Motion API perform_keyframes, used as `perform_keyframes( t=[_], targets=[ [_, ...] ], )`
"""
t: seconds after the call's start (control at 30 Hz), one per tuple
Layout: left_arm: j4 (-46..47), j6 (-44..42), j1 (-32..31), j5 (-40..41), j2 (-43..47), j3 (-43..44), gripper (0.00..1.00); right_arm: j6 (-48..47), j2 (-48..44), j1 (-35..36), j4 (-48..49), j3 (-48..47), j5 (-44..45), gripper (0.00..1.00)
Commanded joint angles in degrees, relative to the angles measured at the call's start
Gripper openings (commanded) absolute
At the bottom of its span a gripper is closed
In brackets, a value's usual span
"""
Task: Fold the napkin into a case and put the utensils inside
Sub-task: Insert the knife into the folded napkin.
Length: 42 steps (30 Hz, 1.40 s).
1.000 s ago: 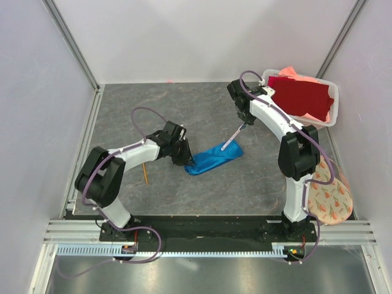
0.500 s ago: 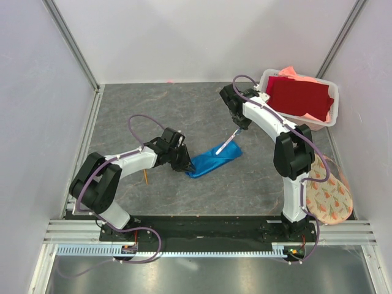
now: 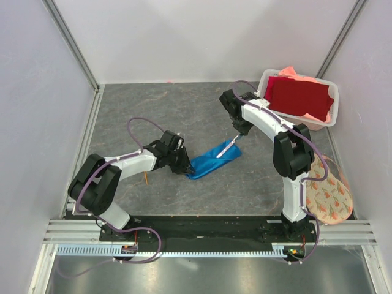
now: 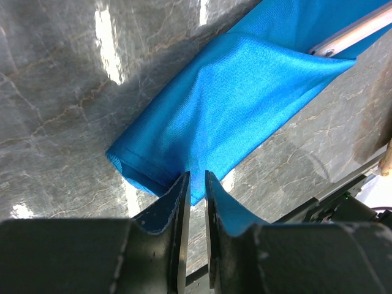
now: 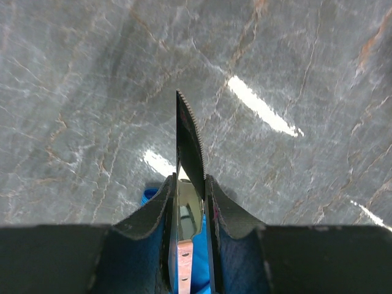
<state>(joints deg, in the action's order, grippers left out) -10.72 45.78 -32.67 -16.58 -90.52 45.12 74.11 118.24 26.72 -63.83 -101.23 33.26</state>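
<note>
The bright blue napkin [image 3: 213, 159] lies on the table folded into a narrow case [image 4: 245, 92]. My left gripper [image 3: 184, 165] is at its left end. In the left wrist view the left gripper [image 4: 196, 179] stands nearly closed with its tips on the cloth, nothing pinched between them. My right gripper [image 3: 237, 133] is shut on a utensil, a knife [image 3: 225, 148] with a serrated blade [image 5: 191, 138] and a copper handle [image 4: 355, 33]. The handle end rests on the case's right half; I cannot tell if it is under a layer. An orange-brown stick [image 3: 146, 177] lies by the left arm.
A white basket [image 3: 334, 119] at the back right holds a dark red cloth [image 3: 300, 98] over a salmon-pink one [image 3: 294, 73]. A round floral mat [image 3: 334, 199] lies beside the right arm's base. Grey walls and metal rails enclose the table.
The right arm has swung left and lowered the knife, so its handle end now lies on the napkin. The left gripper has drawn slightly down-left, still at the napkin's left end.
</note>
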Motion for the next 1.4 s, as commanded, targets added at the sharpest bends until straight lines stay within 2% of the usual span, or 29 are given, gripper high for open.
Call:
perform_keyframes(
  t=[0.0, 0.57, 1.2, 1.27, 1.37],
  targets=[
    [2.0, 2.1, -0.8, 1.4, 2.4, -1.2, 0.22, 3.1, 0.2, 1.1, -1.1, 0.9, -2.9, 0.10],
    [3.4, 3.9, -3.1, 3.0, 2.9, -2.5, 0.22, 10.4, -1.8, 4.2, -4.0, 5.0, -9.8, 0.14],
    [4.2, 5.4, -5.0, 3.9, 2.8, -2.9, 0.22, 14.9, -2.6, 7.6, -2.5, 9.0, -15.8, 0.18],
    [4.1, 4.6, -5.0, 3.2, 4.2, -2.4, 0.22, 14.8, -3.0, 7.5, -2.2, 9.8, -15.3, 0.19],
    [-0.7, 2.7, -4.9, 4.2, 8.5, 0.5, 0.26, 14.7, -3.6, 7.5, -1.9, 10.5, -14.6, 0.20]
  ],
)
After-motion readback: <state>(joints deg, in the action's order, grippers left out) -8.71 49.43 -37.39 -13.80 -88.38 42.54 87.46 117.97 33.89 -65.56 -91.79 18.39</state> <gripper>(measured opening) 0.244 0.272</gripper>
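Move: The right hand holds the knife with its handle's end just tucked into the folded napkin's pocket mouth. That mouth is about 8 cm back, 8 cm left and 7 cm below the hand. The napkin's right end is nearer, some 3 cm back, 3 cm left; its left end lies around 15 cm back, 18 cm left, both about 7 cm down. From the left hand, the mouth is roughly 6 cm ahead, 10 cm right. Handle first, the right hand slides the knife deeper under the mouth's cloth edge with an unchanged grip, going back and left about 10 cm and sinking 5 cm over the napkin while tilting some 15 degrees towards straight down. The left fingers stay on the napkin's left end and ease back and a little left-to-right, about 2 cm in all. ##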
